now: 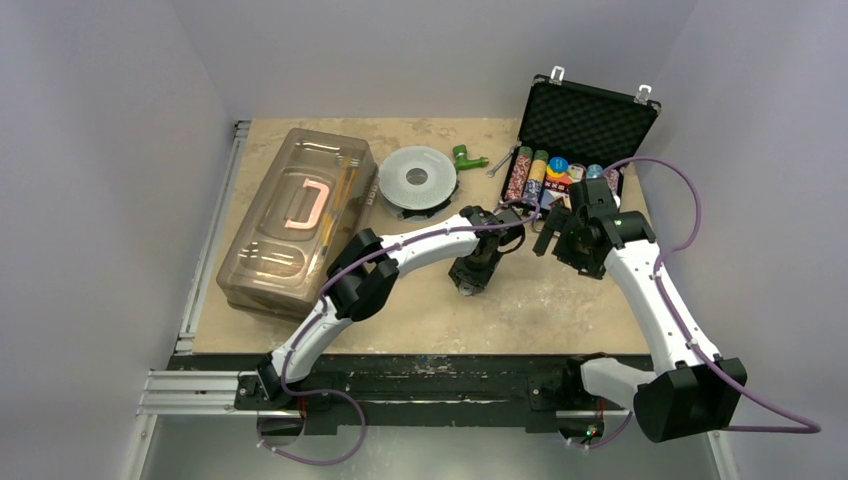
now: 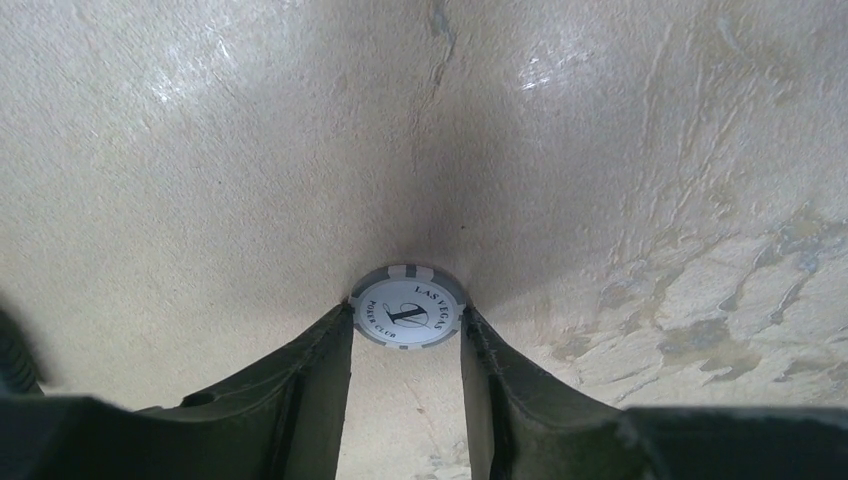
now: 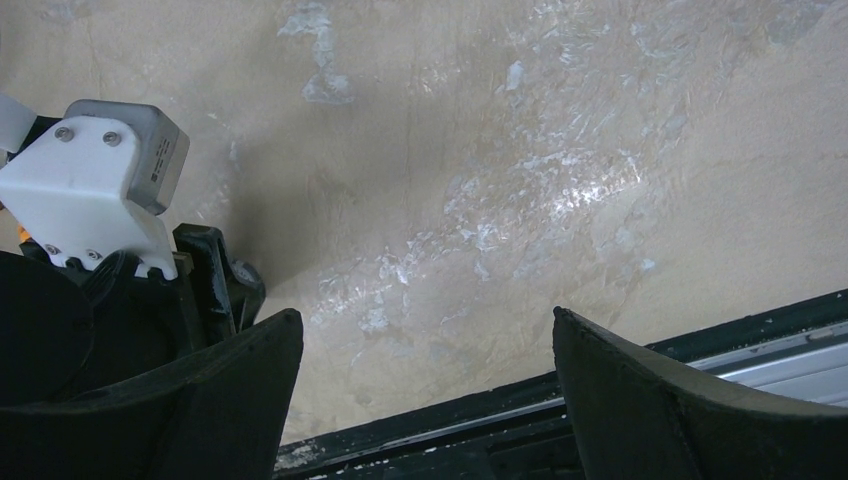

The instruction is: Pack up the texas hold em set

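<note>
A white and grey poker chip (image 2: 407,305) marked "Las Vegas Poker Club" lies flat on the table. My left gripper (image 2: 406,314) points down at mid-table (image 1: 466,285), and both its fingertips touch the chip's edges. The black briefcase (image 1: 590,120) stands open at the back right, its foam lid upright. Multicoloured chip rows (image 1: 528,175) and small coloured buttons sit in its base. My right gripper (image 1: 553,228) hovers just in front of the case, open and empty (image 3: 428,318). The card deck is just discernible in the case.
A large clear plastic bin (image 1: 300,215) lies at the left. A round grey spool (image 1: 417,178) sits behind the left arm, with a green part (image 1: 465,157) and a small wrench (image 1: 500,163) beside it. The left wrist (image 3: 100,190) is close to my right gripper.
</note>
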Tool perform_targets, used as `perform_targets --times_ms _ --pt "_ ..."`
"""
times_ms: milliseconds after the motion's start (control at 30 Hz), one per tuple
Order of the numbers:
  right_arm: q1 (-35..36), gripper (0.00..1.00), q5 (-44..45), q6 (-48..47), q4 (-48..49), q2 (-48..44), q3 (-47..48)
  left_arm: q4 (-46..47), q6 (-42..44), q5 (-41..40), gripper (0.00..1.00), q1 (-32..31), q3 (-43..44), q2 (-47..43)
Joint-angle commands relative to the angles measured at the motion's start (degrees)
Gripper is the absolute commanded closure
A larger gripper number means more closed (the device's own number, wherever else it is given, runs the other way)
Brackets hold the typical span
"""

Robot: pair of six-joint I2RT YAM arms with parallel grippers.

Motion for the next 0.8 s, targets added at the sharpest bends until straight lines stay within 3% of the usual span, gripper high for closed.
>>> perform_targets --times_ms 0,167,367,767 --pt "-0.3 0.09 -1.1 -0.8 1.6 0.2 -0.6 2.2 2.8 0.0 0.63 0.6 -1.8 1.4" --pt "-0.3 0.09 -2.4 -1.2 2.7 0.9 -1.8 3.8 4.3 -0.1 0.7 1.7 -6.4 -2.2" --pt "-0.3 0.09 -6.3 -2.4 5.1 3.4 -3.8 5.7 6.8 1.2 0.71 3.6 -11.3 -8.1" --pt "-0.3 0.07 -24.4 -9.3 11.6 14.3 -4.3 9.5 10.7 3.8 0.71 6.9 -21.4 -19.1"
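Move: The poker chip sits right between the left hand's fingertips. From that hand, the pliers lie about 8 cm ahead and 11 cm left, the round disc some 23 cm ahead and 10 cm left, and the open poker case roughly 22 cm ahead and 22 cm right. From the right hand, the chip lies about 19 cm left, roughly level fore and aft, and 15 cm below. Left hand carries the pinched chip some 7 cm left, low; open right hand sinks about 6 cm, heading leftward. ##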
